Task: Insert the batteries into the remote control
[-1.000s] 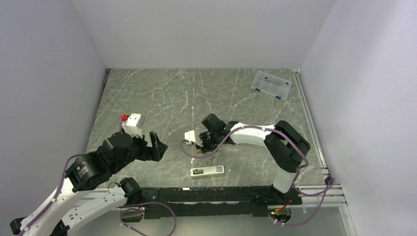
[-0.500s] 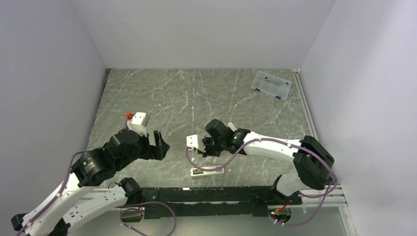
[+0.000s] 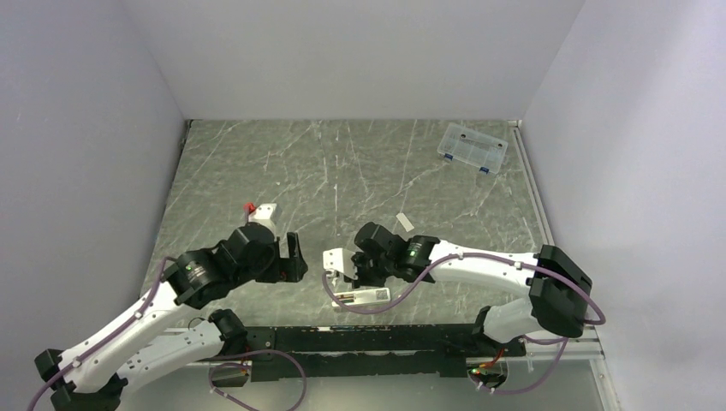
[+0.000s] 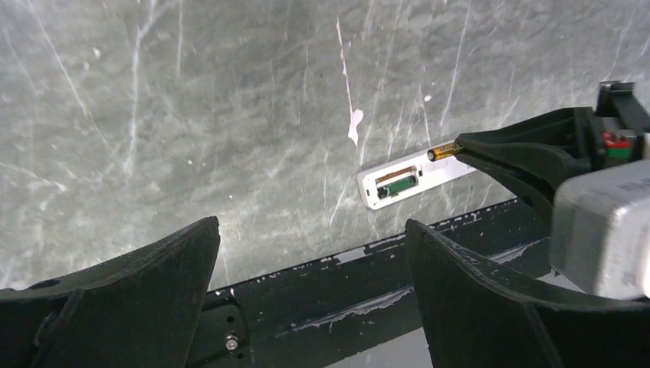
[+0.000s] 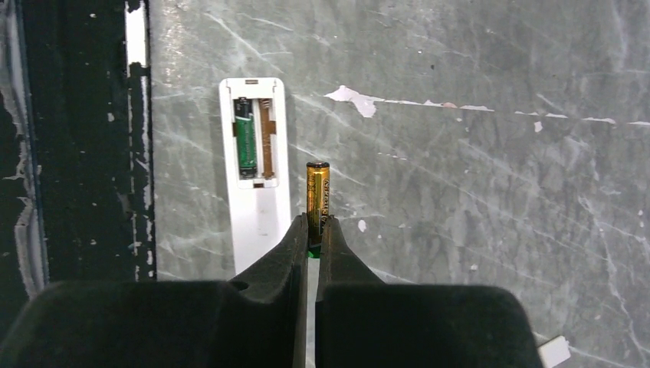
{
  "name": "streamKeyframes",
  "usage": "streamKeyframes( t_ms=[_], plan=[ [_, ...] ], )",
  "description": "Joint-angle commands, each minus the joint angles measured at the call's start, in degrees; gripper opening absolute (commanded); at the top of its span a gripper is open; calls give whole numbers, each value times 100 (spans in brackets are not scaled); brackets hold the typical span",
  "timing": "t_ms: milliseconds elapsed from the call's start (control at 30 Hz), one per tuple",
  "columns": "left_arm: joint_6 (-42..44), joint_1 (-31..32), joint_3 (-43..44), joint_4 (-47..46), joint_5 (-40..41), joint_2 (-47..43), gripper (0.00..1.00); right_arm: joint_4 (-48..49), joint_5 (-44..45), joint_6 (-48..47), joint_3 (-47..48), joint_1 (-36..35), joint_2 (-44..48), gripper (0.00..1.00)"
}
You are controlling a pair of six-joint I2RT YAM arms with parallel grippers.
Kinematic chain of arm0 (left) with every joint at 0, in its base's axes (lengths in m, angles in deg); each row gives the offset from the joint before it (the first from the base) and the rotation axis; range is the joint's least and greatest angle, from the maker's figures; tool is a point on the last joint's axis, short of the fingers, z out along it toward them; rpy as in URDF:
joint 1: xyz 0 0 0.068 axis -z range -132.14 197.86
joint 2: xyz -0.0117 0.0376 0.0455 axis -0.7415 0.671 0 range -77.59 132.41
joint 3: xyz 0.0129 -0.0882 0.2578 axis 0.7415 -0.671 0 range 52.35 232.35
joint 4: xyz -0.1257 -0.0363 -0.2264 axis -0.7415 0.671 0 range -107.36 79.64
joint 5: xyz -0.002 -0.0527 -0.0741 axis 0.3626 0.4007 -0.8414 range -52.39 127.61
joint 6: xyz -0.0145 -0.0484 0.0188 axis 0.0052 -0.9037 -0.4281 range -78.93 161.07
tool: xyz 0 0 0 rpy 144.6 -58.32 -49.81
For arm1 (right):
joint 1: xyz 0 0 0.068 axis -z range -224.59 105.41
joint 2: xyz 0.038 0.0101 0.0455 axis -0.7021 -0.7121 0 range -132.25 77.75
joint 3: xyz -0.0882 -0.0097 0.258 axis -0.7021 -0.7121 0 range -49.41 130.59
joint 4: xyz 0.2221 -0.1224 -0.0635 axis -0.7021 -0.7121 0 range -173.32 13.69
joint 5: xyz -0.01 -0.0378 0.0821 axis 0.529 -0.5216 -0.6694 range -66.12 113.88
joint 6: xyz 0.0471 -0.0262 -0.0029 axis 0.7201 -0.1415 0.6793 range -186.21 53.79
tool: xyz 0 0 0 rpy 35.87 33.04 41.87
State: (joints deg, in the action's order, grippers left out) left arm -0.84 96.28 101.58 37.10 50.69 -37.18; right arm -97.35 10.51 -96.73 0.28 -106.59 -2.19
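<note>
The white remote control (image 3: 361, 296) lies near the table's front edge with its battery recess facing up; it also shows in the left wrist view (image 4: 414, 178) and the right wrist view (image 5: 257, 192). The dark green battery (image 5: 245, 146) sits in the left slot of the recess, and the slot beside it is empty. My right gripper (image 5: 313, 226) is shut on the gold battery (image 5: 317, 188) and holds it lengthwise just right of the recess, above the remote's edge. The gold battery also shows in the left wrist view (image 4: 443, 151). My left gripper (image 3: 295, 257) is open and empty, left of the remote.
A black rail (image 3: 368, 338) runs along the near edge, right beside the remote. A small flat white cover piece (image 3: 403, 223) lies behind the right arm. A clear compartment box (image 3: 472, 147) stands at the back right.
My right gripper has carried the gold battery toward the near edge, and up above the remote's edge. My left arm has swung right, closer to the remote, still open.
</note>
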Motion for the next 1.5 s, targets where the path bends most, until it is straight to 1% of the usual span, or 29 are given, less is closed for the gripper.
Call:
streamKeyframes(
  t_ms=[0, 167, 367, 667, 1033, 1467],
  plan=[
    [-512, 18, -255, -270, -364, 49, 96, -111, 82, 316, 23, -145, 119, 0],
    [-820, 17, -578, -463, -666, 125, 93, -232, 36, 523, 150, -328, -77, 0],
    [-1071, 16, -1036, -756, -914, 67, 93, -348, 70, 615, 359, -442, -371, 0],
    [-1289, 12, -1473, -961, -1112, -17, 93, -403, 97, 762, 644, -536, -824, 0],
    [-1386, 17, -1666, -985, -1210, -155, 93, -514, 97, 838, 899, -585, -1226, 0],
    [-1337, 12, -1680, -990, -1225, -167, 93, -544, 25, 904, 988, -626, -1405, 2]
  ],
)
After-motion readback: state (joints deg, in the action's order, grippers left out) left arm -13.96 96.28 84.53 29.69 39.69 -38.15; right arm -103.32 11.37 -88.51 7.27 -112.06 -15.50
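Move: The right gripper holds the gold battery; the remote's empty battery slot lies about 3 cm back of it, 2 cm to its left and 6 cm below. The green battery is already in the slot's back half, some 4 cm back and 2 cm left, and the paint flake is 2 cm ahead and 5 cm left, 7 cm down. From the open left gripper, the remote's middle is about 3 cm back, 15 cm right and 16 cm below. Carry the gold battery back about 3 cm with the right gripper, then mainly lower it some 4 cm and ease it slightly left onto the open compartment, tipping the fingers more steeply down by about 10 degrees and keeping the grip. Meanwhile bring the wide-open left gripper down about 9 cm, also back and a little right towards the remote, its fingers steepening as it slows. ##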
